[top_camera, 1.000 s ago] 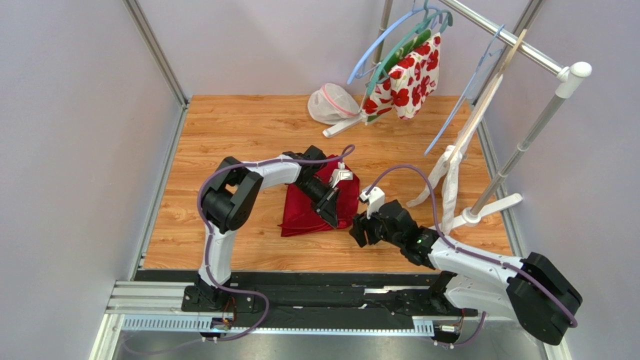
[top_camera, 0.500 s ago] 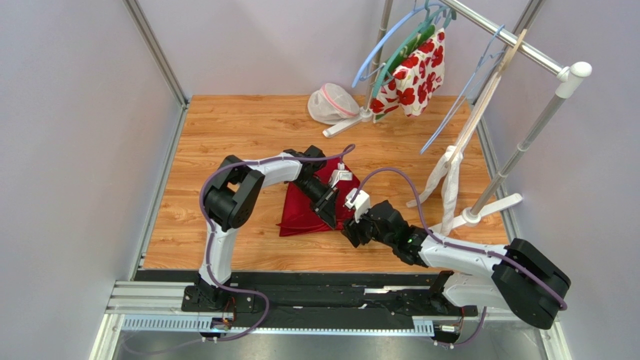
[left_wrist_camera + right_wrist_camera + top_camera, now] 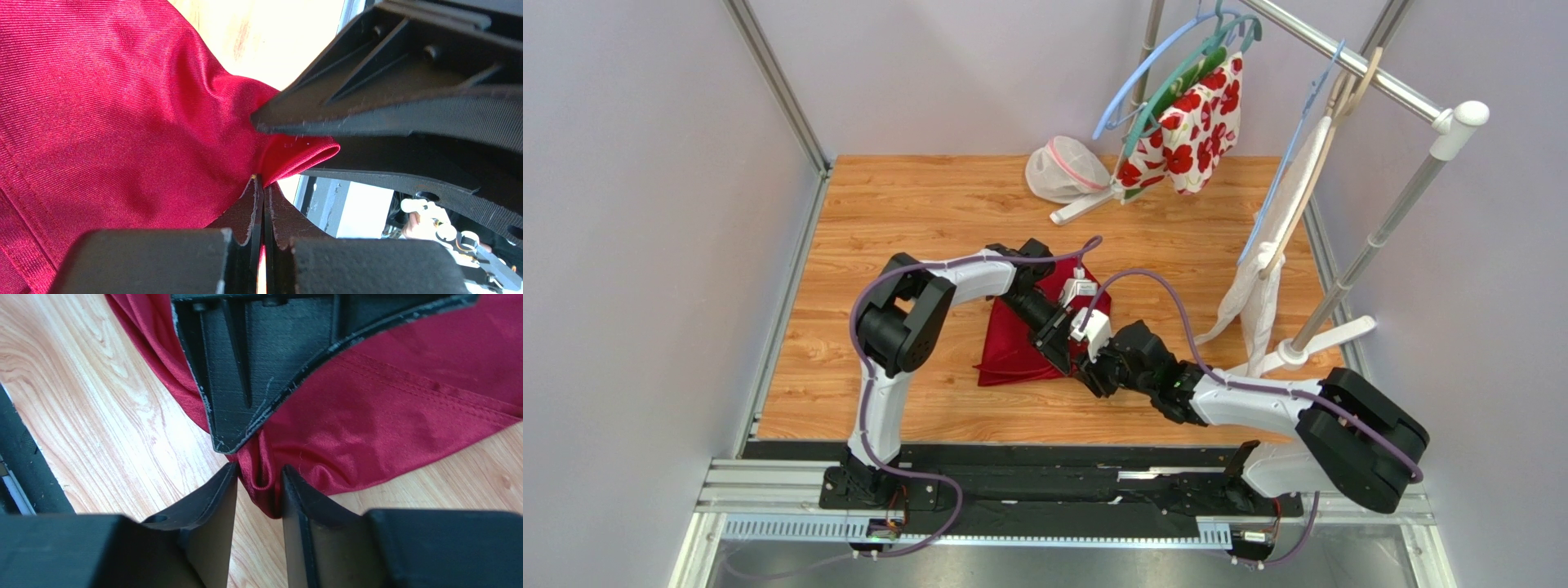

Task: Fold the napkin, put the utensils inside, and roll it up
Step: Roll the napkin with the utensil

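Observation:
The dark red napkin (image 3: 1011, 349) lies mostly flat on the wooden table (image 3: 891, 221), and it fills about the left half of the left wrist view (image 3: 123, 122). My left gripper (image 3: 1070, 353) is shut on the napkin's near right corner, with the cloth pinched at its fingertips (image 3: 264, 181). My right gripper (image 3: 1091, 370) sits right beside it at the same corner. Its jaws (image 3: 259, 474) stand partly apart around a small fold of napkin (image 3: 380, 422), with wood showing below the fold. The left gripper's black finger (image 3: 264, 355) hangs just above that fold. The utensils are out of view.
A clothes rack (image 3: 1382, 233) stands at the right with several hangers, a white cloth with red flowers (image 3: 1192, 116) and a white towel (image 3: 1265, 282) hanging from it. A white mesh bag (image 3: 1066, 169) lies at the back of the table.
My right gripper has moved left to the napkin corner beside the left gripper, and its jaws have narrowed around a fold. The left gripper has stayed put. The hanging towel has swung.

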Controlling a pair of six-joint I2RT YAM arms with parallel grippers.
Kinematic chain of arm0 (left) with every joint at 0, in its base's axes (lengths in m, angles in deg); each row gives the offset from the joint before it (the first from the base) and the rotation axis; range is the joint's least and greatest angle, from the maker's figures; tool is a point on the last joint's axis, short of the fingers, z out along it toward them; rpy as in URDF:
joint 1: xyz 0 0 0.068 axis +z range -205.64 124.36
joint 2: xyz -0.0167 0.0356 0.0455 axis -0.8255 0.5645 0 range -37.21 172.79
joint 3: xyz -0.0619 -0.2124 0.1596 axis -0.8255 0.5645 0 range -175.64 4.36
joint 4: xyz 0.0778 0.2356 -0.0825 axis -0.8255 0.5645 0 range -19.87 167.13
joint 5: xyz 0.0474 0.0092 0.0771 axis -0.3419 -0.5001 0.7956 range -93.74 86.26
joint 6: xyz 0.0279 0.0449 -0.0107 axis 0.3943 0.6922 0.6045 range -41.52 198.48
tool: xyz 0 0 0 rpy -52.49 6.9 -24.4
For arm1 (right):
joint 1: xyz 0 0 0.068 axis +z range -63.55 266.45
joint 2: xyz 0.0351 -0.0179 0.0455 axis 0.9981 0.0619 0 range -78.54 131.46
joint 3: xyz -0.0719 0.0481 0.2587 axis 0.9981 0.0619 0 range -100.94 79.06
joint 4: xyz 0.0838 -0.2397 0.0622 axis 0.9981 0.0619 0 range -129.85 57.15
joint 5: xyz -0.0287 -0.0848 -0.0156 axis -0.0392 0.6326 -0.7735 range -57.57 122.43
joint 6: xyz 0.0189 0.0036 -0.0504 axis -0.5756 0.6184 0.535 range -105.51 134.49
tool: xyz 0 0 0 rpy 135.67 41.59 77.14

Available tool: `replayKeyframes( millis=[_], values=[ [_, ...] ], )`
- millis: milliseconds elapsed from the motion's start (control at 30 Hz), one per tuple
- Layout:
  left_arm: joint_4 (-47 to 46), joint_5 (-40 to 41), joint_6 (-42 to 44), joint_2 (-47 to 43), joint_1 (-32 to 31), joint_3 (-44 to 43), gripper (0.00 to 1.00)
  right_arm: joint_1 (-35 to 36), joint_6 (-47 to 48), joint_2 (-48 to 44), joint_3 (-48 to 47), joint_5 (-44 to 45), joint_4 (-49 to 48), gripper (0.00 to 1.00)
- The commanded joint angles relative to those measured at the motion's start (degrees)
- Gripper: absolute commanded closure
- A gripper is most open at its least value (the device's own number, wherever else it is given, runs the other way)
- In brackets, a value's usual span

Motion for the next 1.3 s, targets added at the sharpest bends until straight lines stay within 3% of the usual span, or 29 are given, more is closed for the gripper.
replayKeyframes(
  millis=[0,500,767,800,1000,1267],
  values=[
    [0.71,-2.69,2.19,0.41,0.26,-2.24,1.0,0.25,1.18,1.19,-2.58,-2.89,-3.44,0.7],
    [0.01,-1.99,1.4,0.06,0.61,-2.15,0.99,0.17,0.47,4.27,-4.07,-4.12,0.52,0.97],
    [-1.84,-0.67,-0.27,-1.96,1.49,-1.71,0.67,-0.71,-0.76,5.07,-4.25,-6.15,2.1,1.0],
    [-2.1,-0.58,-0.45,-2.14,1.49,-1.54,0.59,-0.89,-1.02,4.98,-3.9,-6.58,2.19,1.0],
    [-5.44,0.38,-2.82,-6.0,2.72,0.13,0.46,-3.52,-3.48,4.62,-3.81,-9.83,2.81,1.0],
    [-16.95,8.02,-10.37,-14.18,5.88,6.72,0.43,-10.02,-7.96,7.61,-6.44,-20.89,4.82,1.0]
  ],
)
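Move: The left fingers already pinch the napkin's near-right corner, practically at its hand point, and for the right hand the same corner sits between half-open fingertips, about 1 cm to its left and 1 cm below. The two sets of fingertips are only some 4 cm apart. The napkin's body spreads out low, its middle about 9 cm ahead and 4 cm left of the left hand, which is some 10 cm ahead and 8 cm left of the right. The right hand eases about 1 cm left and a little down while its fingers shut on the corner of the napkin beside the left fingertips, then keeps its pinch as it sinks to some 1.5 cm below its start, edges back and to the right again and tips its fingers down by roughly 10 degrees. The left hand holds the corner still until the right has nearly closed, then opens to about half, lets go and backs off forward and up, about 3.5 cm out and 2.5 cm higher, over the napkin. ##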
